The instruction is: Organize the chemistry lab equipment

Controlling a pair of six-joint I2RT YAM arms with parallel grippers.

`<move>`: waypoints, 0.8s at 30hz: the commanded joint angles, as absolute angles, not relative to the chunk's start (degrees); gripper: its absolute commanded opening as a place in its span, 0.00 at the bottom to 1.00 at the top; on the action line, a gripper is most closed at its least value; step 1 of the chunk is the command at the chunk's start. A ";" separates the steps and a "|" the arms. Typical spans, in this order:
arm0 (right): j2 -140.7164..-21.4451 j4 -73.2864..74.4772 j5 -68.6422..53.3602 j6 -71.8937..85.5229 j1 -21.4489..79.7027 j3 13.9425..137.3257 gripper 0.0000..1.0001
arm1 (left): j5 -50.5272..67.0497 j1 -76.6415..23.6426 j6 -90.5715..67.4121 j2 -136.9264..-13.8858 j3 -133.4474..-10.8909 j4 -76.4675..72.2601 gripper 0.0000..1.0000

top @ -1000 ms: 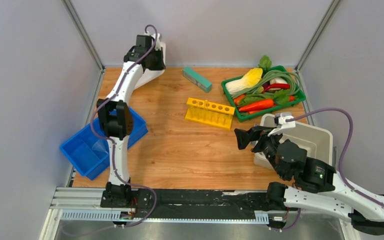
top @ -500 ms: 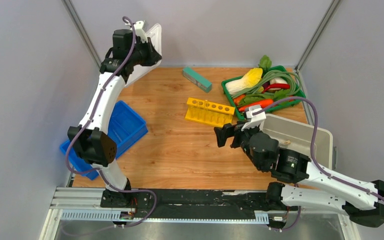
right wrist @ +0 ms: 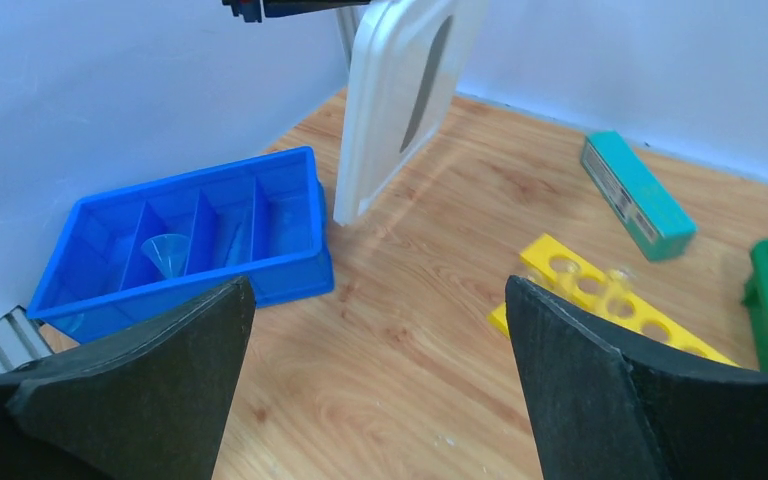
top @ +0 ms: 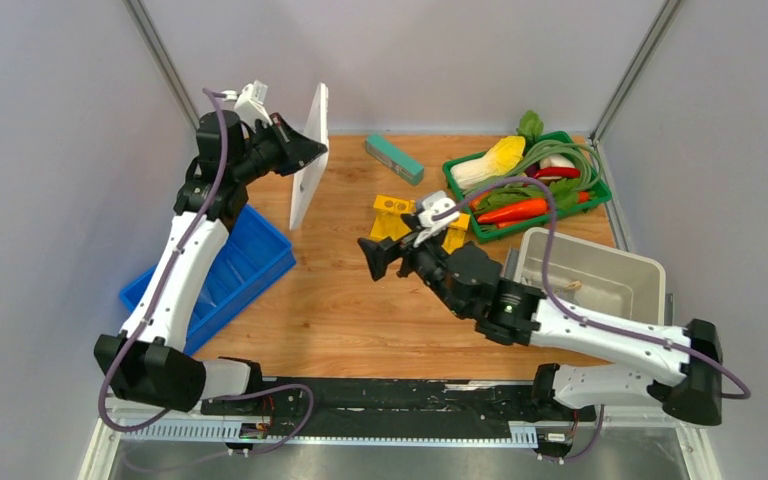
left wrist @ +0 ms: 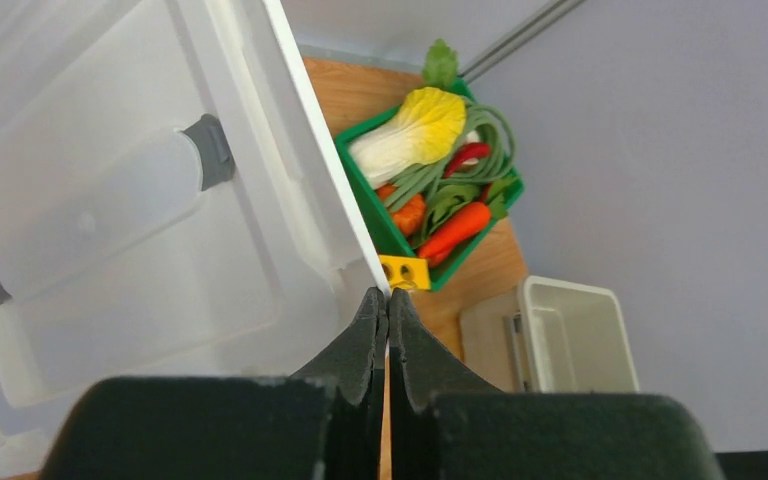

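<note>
My left gripper point(top: 307, 152) point(left wrist: 387, 298) is shut on the rim of a white plastic lid point(top: 308, 170) point(left wrist: 140, 200) with a grey handle. It holds the lid upright above the table's back left; the lid's lower corner point(right wrist: 345, 215) hangs near the wood. My right gripper point(top: 372, 256) point(right wrist: 375, 285) stands wide open over the table's middle, with nothing between its fingers. The yellow holed rack point(top: 391, 205) point(right wrist: 600, 300) lies just behind it, partly hidden by the arm. A clear glass funnel point(right wrist: 167, 255) lies in the blue divided tray point(top: 255, 255) point(right wrist: 290, 260).
A white bin point(top: 640, 272) point(left wrist: 615, 345) stands at the right near edge. The green basket point(top: 457, 185) of toy vegetables sits at the back right. A teal block point(top: 394, 158) point(right wrist: 635, 195) lies at the back. Grey walls close three sides.
My left arm has lifted the lid and turned it upright. The right arm has reached left from the white bin to the table's middle, covering part of the rack.
</note>
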State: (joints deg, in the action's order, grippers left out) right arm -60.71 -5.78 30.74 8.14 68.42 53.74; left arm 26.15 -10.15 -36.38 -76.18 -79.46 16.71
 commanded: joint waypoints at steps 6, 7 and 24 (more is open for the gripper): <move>-79.09 -30.21 25.68 -3.07 66.80 61.08 1.00 | 30.68 -10.63 -44.82 -62.77 -79.19 13.62 0.00; -80.32 -32.76 24.01 -3.51 66.80 61.08 1.00 | 30.59 -10.46 -45.43 -61.27 -78.49 13.28 0.00; -100.18 -45.97 21.96 -6.59 67.41 76.19 0.99 | 30.59 -10.63 -58.10 -49.92 -67.94 2.55 0.00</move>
State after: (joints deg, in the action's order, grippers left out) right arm -96.47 -41.52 19.40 -4.14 67.00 70.28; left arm 29.85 -10.41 -53.80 -52.42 -68.71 9.63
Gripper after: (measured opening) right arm 0.998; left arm 0.006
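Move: The left hand already holds the white lid by its upper edge. The lid's middle hangs some 8 cm below that hand, level fore and aft and about 2 cm left. From the open right hand, the lid's middle lies roughly 17 cm ahead, 17 cm left and slightly higher; the yellow rack is 18 cm ahead, 5 cm right and 28 cm below. The blue tray lies about 12 cm back and 25 cm left of the left hand, well below. Left hand draws its pinched lid 12 cm back, rising; the open right reaches 16 cm left towards it. ##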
